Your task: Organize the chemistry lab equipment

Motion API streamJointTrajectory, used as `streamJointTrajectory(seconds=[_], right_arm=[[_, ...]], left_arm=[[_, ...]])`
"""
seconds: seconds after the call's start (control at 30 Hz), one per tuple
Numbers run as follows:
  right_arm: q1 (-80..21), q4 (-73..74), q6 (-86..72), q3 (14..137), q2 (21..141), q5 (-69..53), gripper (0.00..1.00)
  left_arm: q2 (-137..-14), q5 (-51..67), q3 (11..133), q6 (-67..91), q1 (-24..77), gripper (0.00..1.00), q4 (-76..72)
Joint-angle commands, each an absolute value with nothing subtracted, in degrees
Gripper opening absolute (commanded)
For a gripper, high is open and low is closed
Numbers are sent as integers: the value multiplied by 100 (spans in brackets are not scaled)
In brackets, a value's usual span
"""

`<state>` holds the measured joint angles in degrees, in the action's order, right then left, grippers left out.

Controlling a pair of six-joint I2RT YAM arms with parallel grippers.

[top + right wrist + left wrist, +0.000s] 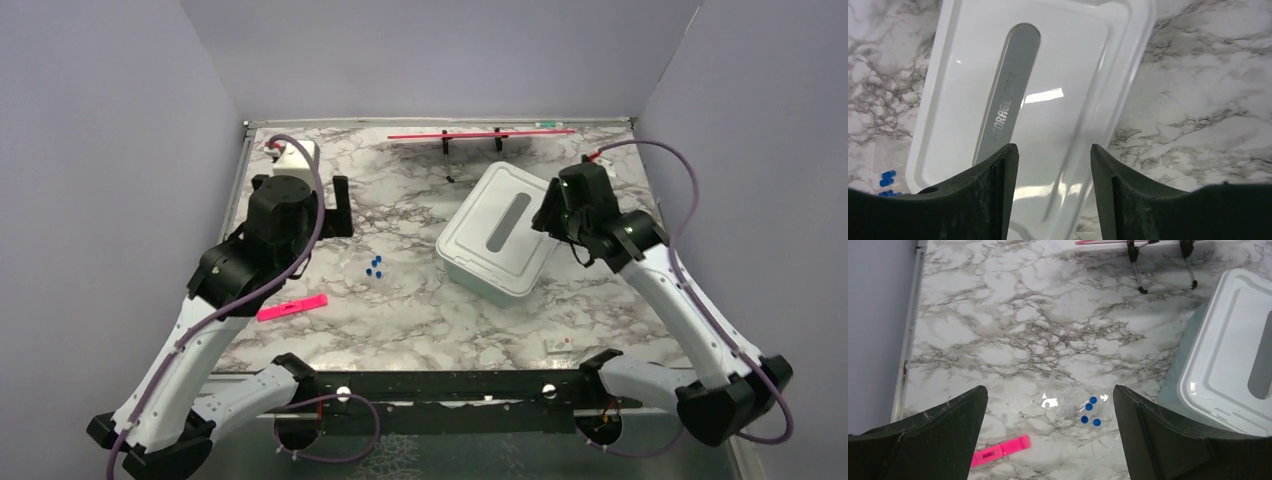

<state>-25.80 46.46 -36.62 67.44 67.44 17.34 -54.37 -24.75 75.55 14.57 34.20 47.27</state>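
Observation:
Several blue-capped clear tubes lie on the marble table left of centre. In the left wrist view the tubes lie below and between my fingers. My left gripper is open and empty, raised above them. My right gripper is open and empty, hovering over the right edge of the white storage box. A green-handled tool lies by the back wall. Brush, forceps and thin rod are out of view.
The closed white storage box sits right of centre. A long red rod on a black stand runs along the back. A flat pink strip lies at the front left. A small clear item lies at the front right.

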Motion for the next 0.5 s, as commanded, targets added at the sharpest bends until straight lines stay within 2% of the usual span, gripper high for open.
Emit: streamJointTrajectory(seconds=[0.0,0.17,0.33,0.47], right_arm=[[-2566,5379,-3671,7061,5566,3029,61],[-2567,5832,-3229,7316,4504,3695,70],[-2571,6384,-3317,7779,4013,3959,78],[-2567,6328,-3222,7875,3774,3911,93]], left_arm=[[-4904,-3599,7993,1705,3393,99,5348],[-4478,-4044,8385,1706,3393,99,5661],[-4225,-4156,8726,1683,3393,99,5909],[-3951,-4173,8757,1670,3393,99,5899]])
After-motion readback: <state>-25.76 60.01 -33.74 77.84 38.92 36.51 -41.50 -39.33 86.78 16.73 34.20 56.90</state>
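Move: The lidded storage box has its middle about 9 cm to the right hand's left, roughly level fore-and-aft and some 13 cm below; a small white packet lies about 20 cm back and 21 cm down. From the left hand the box is about 30 cm right, 4 cm ahead and 25 cm down; the blue-capped tubes stand about 5 cm right and 29 cm down, the pink holder 11 cm left, 9 cm back and 32 cm down. The right hand, already clear of the lid, climbs away from the storage box, about 15 cm up and about as far back and to the right together, its fingers tipping up some 25 degrees and turning clockwise as they spread to nearly wide open. The left hand, empty and wide open throughout, also backs off, drawing left, up and back past the airspace over the tubes while its fingers tip up and it turns counter-clockwise, both about 15 degrees. ##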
